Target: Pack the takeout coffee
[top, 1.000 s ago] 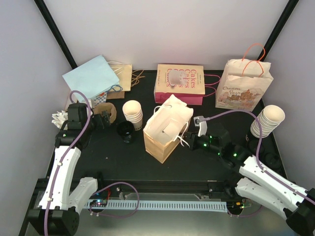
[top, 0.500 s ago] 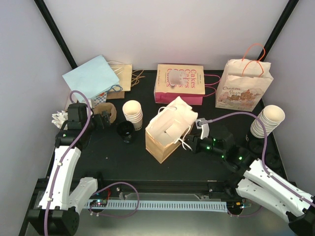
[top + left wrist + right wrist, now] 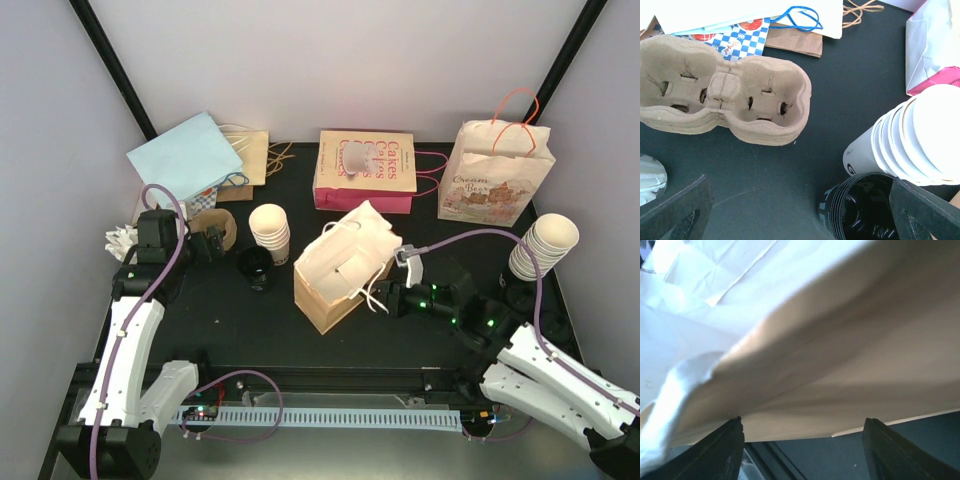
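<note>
No single lidded cup shows, so the takeout coffee is hidden or out of view. An open white paper bag (image 3: 335, 290) stands mid-table, and I cannot make out what is inside it. My right gripper (image 3: 388, 297) is at the bag's right side. In the right wrist view the bag's wall (image 3: 840, 340) fills the frame just ahead of my right gripper (image 3: 802, 450), whose jaws are apart and grip nothing. My left gripper (image 3: 213, 243) is wide open and empty. It hovers (image 3: 800, 220) between the pulp carrier (image 3: 725, 95), a stack of cups (image 3: 920, 140) and black cups (image 3: 865, 207).
Along the back lie a light-blue bag (image 3: 185, 155), a pink "Cakes" bag (image 3: 365, 170) and a standing "Cream" bag (image 3: 495, 175). A second cup stack (image 3: 543, 245) stands at the right edge. White napkins (image 3: 120, 240) lie at the left edge.
My right arm has moved slightly toward the front beside the white bag. The bag has turned and shifted slightly. My right jaws have opened wider. The left arm has not moved.
</note>
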Robot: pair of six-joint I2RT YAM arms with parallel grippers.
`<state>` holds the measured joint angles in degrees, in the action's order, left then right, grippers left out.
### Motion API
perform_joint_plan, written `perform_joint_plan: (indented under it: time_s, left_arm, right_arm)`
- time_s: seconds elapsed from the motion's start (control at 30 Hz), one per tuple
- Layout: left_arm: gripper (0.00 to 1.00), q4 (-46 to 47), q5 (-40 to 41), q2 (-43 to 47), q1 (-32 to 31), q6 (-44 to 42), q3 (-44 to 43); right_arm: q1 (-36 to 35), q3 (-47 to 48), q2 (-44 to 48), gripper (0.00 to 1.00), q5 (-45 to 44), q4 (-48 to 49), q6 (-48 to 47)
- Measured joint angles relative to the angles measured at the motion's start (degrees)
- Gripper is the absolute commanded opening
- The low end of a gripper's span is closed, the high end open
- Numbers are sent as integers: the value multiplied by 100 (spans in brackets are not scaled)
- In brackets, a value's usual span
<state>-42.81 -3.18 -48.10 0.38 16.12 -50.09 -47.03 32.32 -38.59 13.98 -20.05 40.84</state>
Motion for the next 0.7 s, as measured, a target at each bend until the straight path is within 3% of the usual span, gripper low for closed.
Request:
perform_joint_plan:
  time_s: [0.07,0.17,0.27,0.7]
  left_arm:
    - [99,0,0,-2,0,-15,0]
    - [99,0,7,-33,0,-57,0]
    - [99,-2,33,-188,24,-101,2]
    - [96,4,37,-815,105,-116,44]
  right_arm:
    - [-15,109,-7,73,-83,-149,-35]
    - [-22,302,-7,86,-313,-387,-175]
    - [-22,501,-11,89,-608,-616,-319]
    - [378,1434,-769,88,-1270,-1165,-688]
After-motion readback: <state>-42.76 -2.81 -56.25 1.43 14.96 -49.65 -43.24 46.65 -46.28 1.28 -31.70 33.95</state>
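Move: The cup carrier lies about 8 cm ahead of my left hand, 1 cm to its left and some 17 cm below. At about the same depth, the black cups stand 14 cm right and 2 cm back, and the white cups 17 cm right and 3 cm ahead. For my right hand, the open paper bag's middle is about 6 cm left, 5 cm ahead and 10 cm below, with the white cups 21 cm left and 14 cm ahead. I open my right hand's half-open fingers nearly wide beside the bag's handle side and draw it about 5 cm forward, up some 3 cm and off to the right, rolling and turning it a little clockwise. Meanwhile I sink my wide-open left hand about 4 cm towards the carrier, tipping its fingers some 10 degrees further down, touching nothing yet. ##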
